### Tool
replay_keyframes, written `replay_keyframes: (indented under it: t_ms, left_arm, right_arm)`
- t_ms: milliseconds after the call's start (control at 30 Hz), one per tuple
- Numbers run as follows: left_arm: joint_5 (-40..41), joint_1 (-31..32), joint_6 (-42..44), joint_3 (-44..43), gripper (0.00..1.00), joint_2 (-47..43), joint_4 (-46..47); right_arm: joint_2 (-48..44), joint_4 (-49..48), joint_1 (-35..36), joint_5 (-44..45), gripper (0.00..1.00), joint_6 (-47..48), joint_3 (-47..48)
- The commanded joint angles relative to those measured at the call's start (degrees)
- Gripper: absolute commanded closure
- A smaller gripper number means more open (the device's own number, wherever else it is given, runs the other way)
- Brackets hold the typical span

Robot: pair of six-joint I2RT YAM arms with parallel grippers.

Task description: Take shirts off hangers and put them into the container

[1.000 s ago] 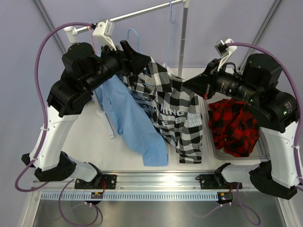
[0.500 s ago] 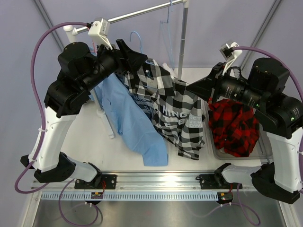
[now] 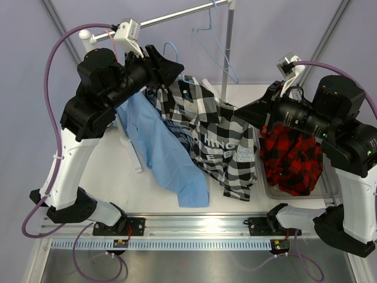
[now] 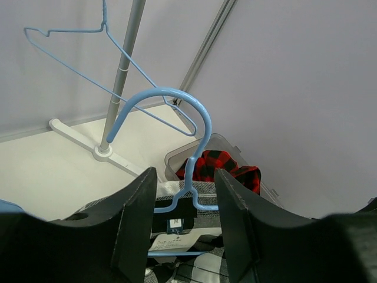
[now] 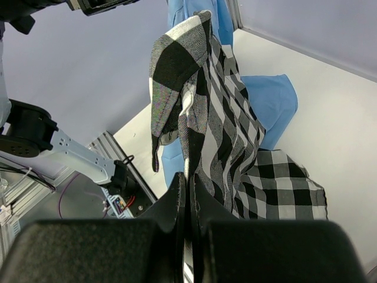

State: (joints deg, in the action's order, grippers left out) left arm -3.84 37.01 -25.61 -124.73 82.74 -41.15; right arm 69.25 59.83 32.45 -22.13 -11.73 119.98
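Observation:
The black-and-white check shirt point(image 3: 221, 138) hangs mid-table on a light blue hanger point(image 4: 189, 177). My left gripper point(image 3: 171, 63) point(image 4: 185, 203) is open, its jaws standing either side of that hanger's neck below the hook, not touching it. My right gripper point(image 3: 240, 109) point(image 5: 189, 184) is shut on the check shirt's point(image 5: 218, 118) edge and holds it out to the right. The light blue shirt point(image 3: 162, 144) point(image 5: 271, 100) droops behind and to the left. The red-and-black plaid shirt point(image 3: 291, 156) point(image 4: 219, 165) lies in the clear container point(image 3: 297, 197) point(image 4: 174, 158) at the right.
An empty light blue hanger point(image 3: 215, 50) point(image 4: 88, 35) dangles from the silver rail point(image 3: 177, 17). The rack's upright pole point(image 3: 227, 56) point(image 4: 121, 76) and white foot point(image 3: 134, 154) point(image 4: 76, 132) stand behind the shirts. Both arm bases sit on the front track point(image 3: 194, 227).
My left jaws have narrowed around the hanger neck and that arm has stayed at the same height. The right gripper drew the check shirt a little rightward. The empty hanger swung on the rail.

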Motion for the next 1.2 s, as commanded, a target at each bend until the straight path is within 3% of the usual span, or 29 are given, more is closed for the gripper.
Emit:
replay_keyframes:
  t_ms: [0,100,167,233,333,600,667,767,800,1000,1167]
  left_arm:
    - [-2.7,-0.4,-0.6,0.1,0.53,0.0,3.4]
    - [-2.8,-0.4,-0.4,0.4,0.56,0.0,3.4]
    - [-2.8,-0.4,-0.2,0.4,0.64,0.1,3.4]
    - [-3.4,-0.5,-0.4,-0.1,0.73,0.5,3.4]
    - [-5.3,-0.4,-1.7,-0.4,0.99,1.5,3.5]
    - [-3.8,-0.5,-2.2,-3.0,1.0,2.1,1.4]
    - [-3.6,-0.4,-1.9,-3.6,1.0,2.1,0.8]
    - [-3.0,-0.4,-1.6,-5.0,1.0,2.4,-0.6]
    - [-3.0,-0.4,-1.6,-5.3,1.0,2.4,-0.8]
    - [-3.5,-0.4,-1.5,-6.3,1.0,2.8,-0.8]
    - [-4.4,-0.5,-1.5,-6.9,1.0,2.6,-0.8]
  right_arm:
    - [-1.3,-3.1,-0.5,-2.0,1.0,-1.2,2.1]
    - [-1.0,-3.2,-0.5,-2.5,1.0,-1.3,2.3]
    - [-0.8,-3.2,-0.5,-2.7,1.0,-1.3,2.4]
    - [-0.9,-3.3,-0.5,-2.7,1.0,-1.1,2.2]
    - [-0.5,-3.1,-0.4,-3.0,1.0,-1.3,2.8]
    - [1.9,0.1,-0.5,-4.5,1.0,-0.1,6.5]
    - [2.2,1.2,-0.4,-3.3,0.75,0.3,7.0]
    - [1.9,3.4,-0.5,-1.8,0.5,1.5,7.0]
    - [0.9,4.0,-0.5,-1.4,0.35,2.2,5.8]
    - [-3.5,4.9,-0.5,-0.6,0.31,2.8,-0.3]
    - [-7.3,5.4,-0.5,5.4,0.28,5.4,-5.6]
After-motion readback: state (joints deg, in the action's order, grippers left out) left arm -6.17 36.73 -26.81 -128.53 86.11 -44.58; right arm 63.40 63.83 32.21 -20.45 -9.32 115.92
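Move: The checked shirt's hanger neck stands between the half-open left fingers, about 1 cm ahead, 1 cm right and 1 cm below their midpoint. The blue shirt's body hangs roughly level ahead, 8 cm left and 30 cm lower. The right fingers already hold the checked shirt's edge at their midpoint. From that hand, the neck is some 10 cm ahead, 13 cm left, 4 cm higher; the container is about 7 cm ahead, 25 cm right, 45 cm below. Pinch the hanger neck just under the hook by shutting the left gripper, easing it about 1 cm right and 1 cm down, and keep that grip. Only then open the right fingers wide to let go of the shirt's edge, and after a slight rise draw that hand back, right and down, some 4 cm away from the cloth. ##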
